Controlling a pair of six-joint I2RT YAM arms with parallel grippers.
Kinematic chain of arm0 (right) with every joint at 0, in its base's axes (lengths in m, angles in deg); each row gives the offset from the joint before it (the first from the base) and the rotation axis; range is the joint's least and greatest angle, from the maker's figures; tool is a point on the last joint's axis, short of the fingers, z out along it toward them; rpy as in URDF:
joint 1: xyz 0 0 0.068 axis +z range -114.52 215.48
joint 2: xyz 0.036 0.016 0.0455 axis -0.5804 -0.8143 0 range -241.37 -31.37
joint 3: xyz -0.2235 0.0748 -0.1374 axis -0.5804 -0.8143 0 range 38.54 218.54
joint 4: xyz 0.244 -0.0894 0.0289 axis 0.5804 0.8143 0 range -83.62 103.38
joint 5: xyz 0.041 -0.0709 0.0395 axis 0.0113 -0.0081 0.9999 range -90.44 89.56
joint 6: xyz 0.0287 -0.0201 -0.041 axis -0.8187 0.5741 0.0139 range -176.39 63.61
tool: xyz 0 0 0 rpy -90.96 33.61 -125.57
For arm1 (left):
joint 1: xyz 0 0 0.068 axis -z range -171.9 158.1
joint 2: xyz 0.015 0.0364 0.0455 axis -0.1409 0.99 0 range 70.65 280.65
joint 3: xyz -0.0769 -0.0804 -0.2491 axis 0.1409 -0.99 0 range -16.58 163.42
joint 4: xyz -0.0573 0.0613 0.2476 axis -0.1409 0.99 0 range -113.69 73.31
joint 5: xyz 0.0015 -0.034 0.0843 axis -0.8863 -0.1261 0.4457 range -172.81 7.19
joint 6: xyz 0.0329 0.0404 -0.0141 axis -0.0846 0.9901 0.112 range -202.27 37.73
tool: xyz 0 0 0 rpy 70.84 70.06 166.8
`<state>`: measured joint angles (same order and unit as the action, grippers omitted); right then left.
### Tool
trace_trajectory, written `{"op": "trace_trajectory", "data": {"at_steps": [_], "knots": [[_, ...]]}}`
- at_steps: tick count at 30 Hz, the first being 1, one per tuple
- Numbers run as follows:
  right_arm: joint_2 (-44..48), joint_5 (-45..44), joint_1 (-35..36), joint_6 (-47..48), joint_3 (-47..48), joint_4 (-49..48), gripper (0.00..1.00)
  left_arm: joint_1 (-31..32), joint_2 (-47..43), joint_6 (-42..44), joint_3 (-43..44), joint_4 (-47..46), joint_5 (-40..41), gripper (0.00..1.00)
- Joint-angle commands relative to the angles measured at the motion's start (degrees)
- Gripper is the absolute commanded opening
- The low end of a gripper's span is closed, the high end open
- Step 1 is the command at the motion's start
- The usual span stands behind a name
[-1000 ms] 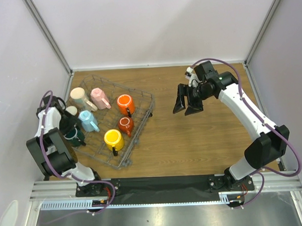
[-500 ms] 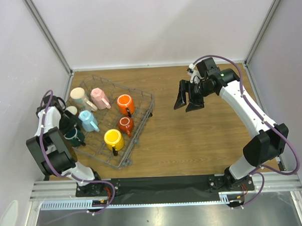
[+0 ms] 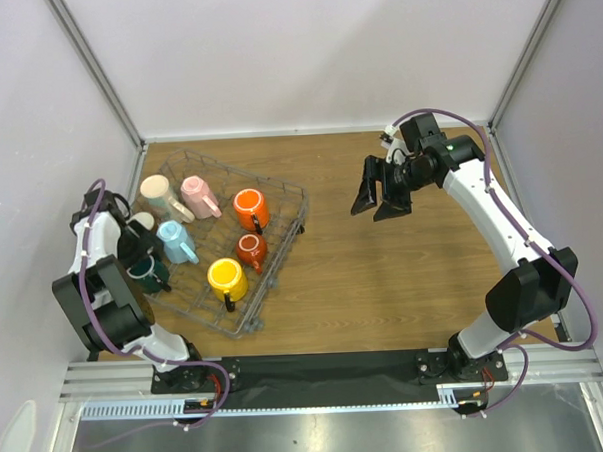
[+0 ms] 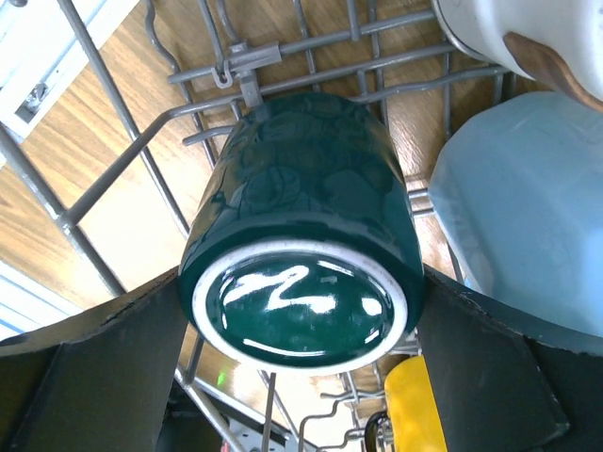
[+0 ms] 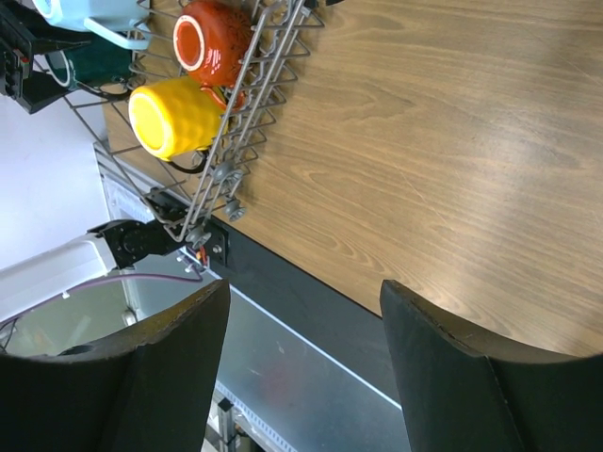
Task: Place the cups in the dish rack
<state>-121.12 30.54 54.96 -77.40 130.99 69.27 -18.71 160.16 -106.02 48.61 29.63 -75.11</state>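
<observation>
The wire dish rack [image 3: 284,190] lies at the left of the table and holds several cups: cream [image 3: 160,192], pink [image 3: 197,196], orange [image 3: 249,208], light blue [image 3: 174,240], small red [image 3: 250,250], yellow [image 3: 227,279] and dark green [image 3: 149,275]. My left gripper [image 3: 141,259] is at the rack's left edge. In the left wrist view its wide-open fingers [image 4: 104,367] closely flank the dark green cup [image 4: 301,226], which rests on the rack wires [image 4: 122,169]. My right gripper [image 3: 380,198] hangs open and empty over bare wood right of the rack.
Another pale cup [image 4: 528,38] and the light blue cup [image 4: 528,217] crowd the green cup's right side. The right wrist view shows the rack's corner [image 5: 254,94], the yellow cup [image 5: 170,118] and the table's black front edge [image 5: 311,311]. Grey walls enclose the table.
The right gripper has drifted slightly back, toward the far wall. The left arm holds its place at the green cup.
</observation>
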Motion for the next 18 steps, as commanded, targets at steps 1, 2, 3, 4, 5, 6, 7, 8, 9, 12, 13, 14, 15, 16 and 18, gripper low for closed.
{"op": "trace_trajectory", "data": {"at_steps": [1,2,3,4,5,6,7,8,9,12,13,14,15,16,18], "knots": [[-0.16,2.33,-0.15,-0.69,2.04,-0.23,0.71,-0.35,-2.68,1.69,3.1,2.57,0.47,1.0],[-0.16,2.59,-0.15,-0.69,2.21,-0.31,0.71,-0.35,-2.77,1.95,3.8,2.93,0.64,1.0],[-0.16,2.85,-0.15,-0.87,2.39,-0.4,0.71,-0.44,-2.85,2.04,4.15,3.45,1.34,1.0],[-0.07,2.86,-0.15,-1.04,2.39,-0.49,0.7,-0.44,-2.77,2.3,4.42,3.63,1.52,1.0],[0.02,3.2,-0.32,-0.96,2.48,-0.49,0.7,-0.53,-2.77,2.56,4.68,3.81,1.78,1.0],[-0.07,3.29,-0.5,-0.96,2.3,-0.58,0.71,-0.53,-2.77,2.39,4.86,4.16,2.14,1.0],[-0.07,3.38,-0.5,-1.13,2.3,-0.58,0.7,-0.53,-3.29,2.22,4.95,4.42,2.14,1.0],[-0.07,3.21,-0.59,-0.96,2.22,-0.49,0.71,-0.53,-3.82,1.87,4.95,4.42,1.88,1.0],[-0.16,3.21,-0.68,-1.04,2.21,-0.32,0.7,-0.53,-4.43,1.6,4.86,4.42,1.18,1.0],[-0.16,3.03,-0.76,-0.96,2.48,-0.05,0.7,-0.53,-6.89,0.9,5.65,5.47,0.03,1.0],[-0.33,3.03,-0.76,-1.04,2.83,-0.05,0.71,-0.53,-7.33,0.55,6.0,6.0,-1.97,1.0],[-0.33,2.77,-0.94,-1.13,3.18,0.21,0.71,-0.53,-8.56,-0.24,6.96,7.05,-2.95,1.0],[-0.42,2.59,-1.03,-1.05,3.44,0.47,0.71,-0.35,-9.26,-0.77,7.4,7.58,-3.83,1.0],[-0.51,2.24,-0.94,-1.13,3.71,0.65,0.71,0.35,-10.14,-2.43,7.58,7.68,-4.88,1.0],[-0.42,1.89,-1.12,-1.31,3.62,1.0,0.7,1.23,-12.78,-3.93,7.41,7.06,-7.25,1.0]]}}
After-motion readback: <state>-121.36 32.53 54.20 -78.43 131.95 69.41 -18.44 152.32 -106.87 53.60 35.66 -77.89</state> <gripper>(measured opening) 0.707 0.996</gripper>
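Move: The dark green cup stands bottom-up in the rack's near left corner, right between the left hand's wide-open fingers, its middle about 1 cm below the hand point. The light blue cup is roughly 7 cm ahead and 7 cm to the right; the pale cup some 11 cm straight ahead; the yellow cup about 18 cm right and 2 cm back. From the idle right hand the green cup lies about 52 cm left, 4 cm back and 17 cm lower. With its fingers already wide open and staying so, the left hand backs straight up off the dark green cup, slowly at first and then faster, about 5.5 cm in all, drawing the fingers from around the cup's sides until they are clear above it. Near the end of the rise the wrist tilts some 5 to 10 degrees, swinging the downward-pointing fingertips a little forward, while the hand drifts about 1 cm to the right. ##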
